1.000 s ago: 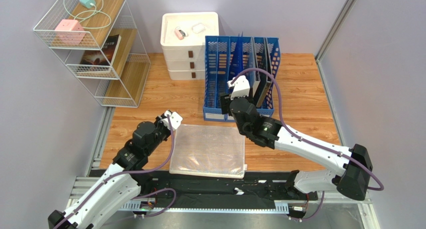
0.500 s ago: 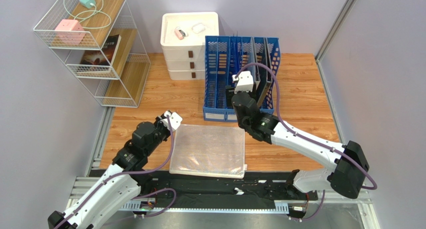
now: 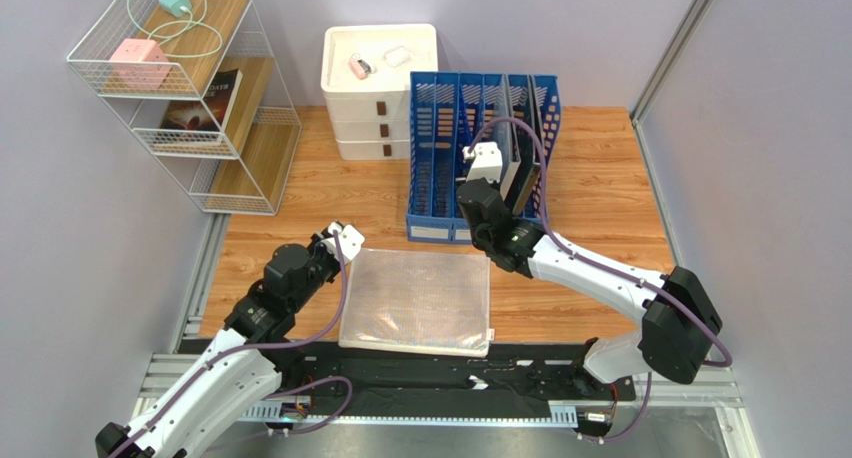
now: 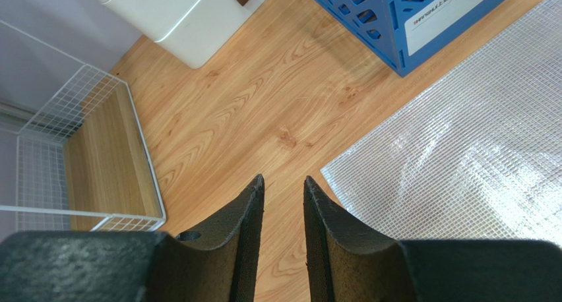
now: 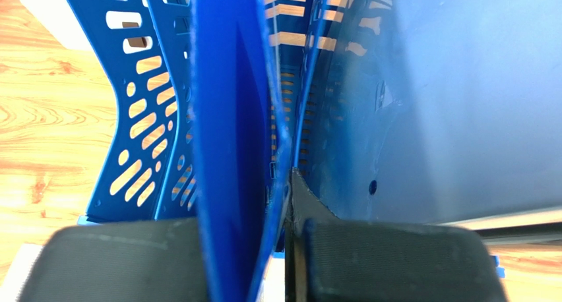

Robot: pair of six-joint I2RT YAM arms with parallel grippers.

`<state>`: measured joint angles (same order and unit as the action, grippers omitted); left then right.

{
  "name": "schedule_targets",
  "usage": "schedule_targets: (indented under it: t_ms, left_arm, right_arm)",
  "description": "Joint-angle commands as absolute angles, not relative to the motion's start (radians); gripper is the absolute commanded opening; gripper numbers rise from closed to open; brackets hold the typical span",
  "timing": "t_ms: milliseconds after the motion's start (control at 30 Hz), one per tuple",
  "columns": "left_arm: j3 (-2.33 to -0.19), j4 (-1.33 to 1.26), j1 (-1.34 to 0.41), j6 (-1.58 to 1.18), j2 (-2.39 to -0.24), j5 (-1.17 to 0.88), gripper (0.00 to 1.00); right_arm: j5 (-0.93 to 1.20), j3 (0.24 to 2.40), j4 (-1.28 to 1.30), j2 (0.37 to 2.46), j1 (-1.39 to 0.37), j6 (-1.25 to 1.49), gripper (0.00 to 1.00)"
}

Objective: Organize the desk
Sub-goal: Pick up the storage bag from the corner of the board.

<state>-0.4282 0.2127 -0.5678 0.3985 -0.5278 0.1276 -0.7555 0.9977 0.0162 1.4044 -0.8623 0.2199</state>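
Note:
The desk (image 3: 600,178) is a light wooden tabletop. A clear mesh zip pouch (image 3: 418,300) lies flat on it near the front, between the arms. My left gripper (image 3: 345,240) hovers by the pouch's far left corner. In the left wrist view that gripper (image 4: 283,178) is slightly open over bare wood, with nothing between its fingers and the pouch (image 4: 462,137) to its right. My right gripper (image 3: 482,178) reaches into the blue file rack (image 3: 440,138). In the right wrist view it (image 5: 283,183) is shut on a thin blue folder in the rack.
Dark folders (image 3: 525,148) stand in the rack's right slots. A white drawer unit (image 3: 378,88) with small items on top sits behind the rack's left side. A white wire shelf (image 3: 190,98) with a book, pink box and cable stands at the far left. Grey walls enclose the desk.
My right gripper moved farther back into the blue file rack and closed on a blue folder. The left arm and the pouch have not moved.

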Motion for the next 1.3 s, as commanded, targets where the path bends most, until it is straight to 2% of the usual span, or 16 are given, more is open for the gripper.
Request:
schedule_targets:
  t_ms: [0, 167, 267, 633, 667, 700, 733, 767, 800, 867, 1133, 1267]
  left_arm:
    - [-0.440, 0.201, -0.563, 0.402, -0.529, 0.106, 0.35]
    - [-0.443, 0.204, -0.563, 0.402, -0.528, 0.107, 0.35]
    - [-0.445, 0.210, -0.563, 0.402, -0.520, 0.109, 0.35]
    - [-0.440, 0.209, -0.563, 0.403, -0.505, 0.112, 0.35]
    - [-0.440, 0.209, -0.563, 0.405, -0.506, 0.112, 0.35]
    - [-0.440, 0.207, -0.563, 0.405, -0.506, 0.110, 0.36]
    - [-0.440, 0.206, -0.563, 0.406, -0.509, 0.110, 0.35]
    - [-0.440, 0.206, -0.563, 0.407, -0.514, 0.110, 0.36]
    - [-0.440, 0.204, -0.563, 0.408, -0.517, 0.112, 0.36]
    - [-0.440, 0.202, -0.563, 0.407, -0.525, 0.114, 0.36]
    - [-0.442, 0.198, -0.563, 0.425, -0.541, 0.121, 0.36]
    - [-0.442, 0.216, -0.563, 0.463, -0.543, 0.118, 0.36]
  right_arm:
    - [-0.744, 1.132, 0.132, 1.336, -0.868, 0.284, 0.00]
    - [-0.707, 1.322, 0.446, 1.409, -0.836, 0.449, 0.00]
    - [-0.698, 1.396, 0.550, 1.477, -0.815, 0.508, 0.00]
    - [-0.646, 1.408, 0.604, 1.557, -0.746, 0.546, 0.00]
    - [-0.640, 1.405, 0.606, 1.555, -0.742, 0.548, 0.08]
    - [-0.638, 1.401, 0.612, 1.555, -0.742, 0.546, 0.22]
    - [-0.637, 1.396, 0.615, 1.551, -0.742, 0.551, 0.38]
    - [-0.631, 1.393, 0.623, 1.539, -0.744, 0.552, 0.60]
    - [-0.635, 1.390, 0.630, 1.529, -0.744, 0.554, 0.71]
    - [-0.643, 1.375, 0.644, 1.479, -0.761, 0.555, 1.00]
    - [-0.517, 1.234, 0.669, 1.125, -0.874, 0.591, 1.00]
    - [-0.525, 1.105, 0.782, 0.982, -0.928, 0.742, 1.00]
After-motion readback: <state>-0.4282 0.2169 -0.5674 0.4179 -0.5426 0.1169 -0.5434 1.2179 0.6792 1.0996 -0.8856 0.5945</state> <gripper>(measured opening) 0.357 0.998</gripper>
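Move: Inside the front of the blue rack, the right hand still pinches the near edge of the blue folder. The slot's middle lies about 8 cm ahead, 2 cm left and 9 cm below; the grey sleeve stands some 9 cm ahead, 5 cm right and 7 cm lower. On the table, the storage bag's middle is roughly 17 cm back, 13 cm left and 20 cm below. From the left hand, the slot is about 20 cm ahead, 30 cm right and 5 cm below. Lifting the pinched blue folder about 6 cm, the right hand then eases a couple of centimetres forward and lowers it about as far again into its rack slot, fingertips tipping down. The fingers let go and spread wide, and the hand backs some 11 cm away towards the bases, rising about 7 cm and rolling left side up. ##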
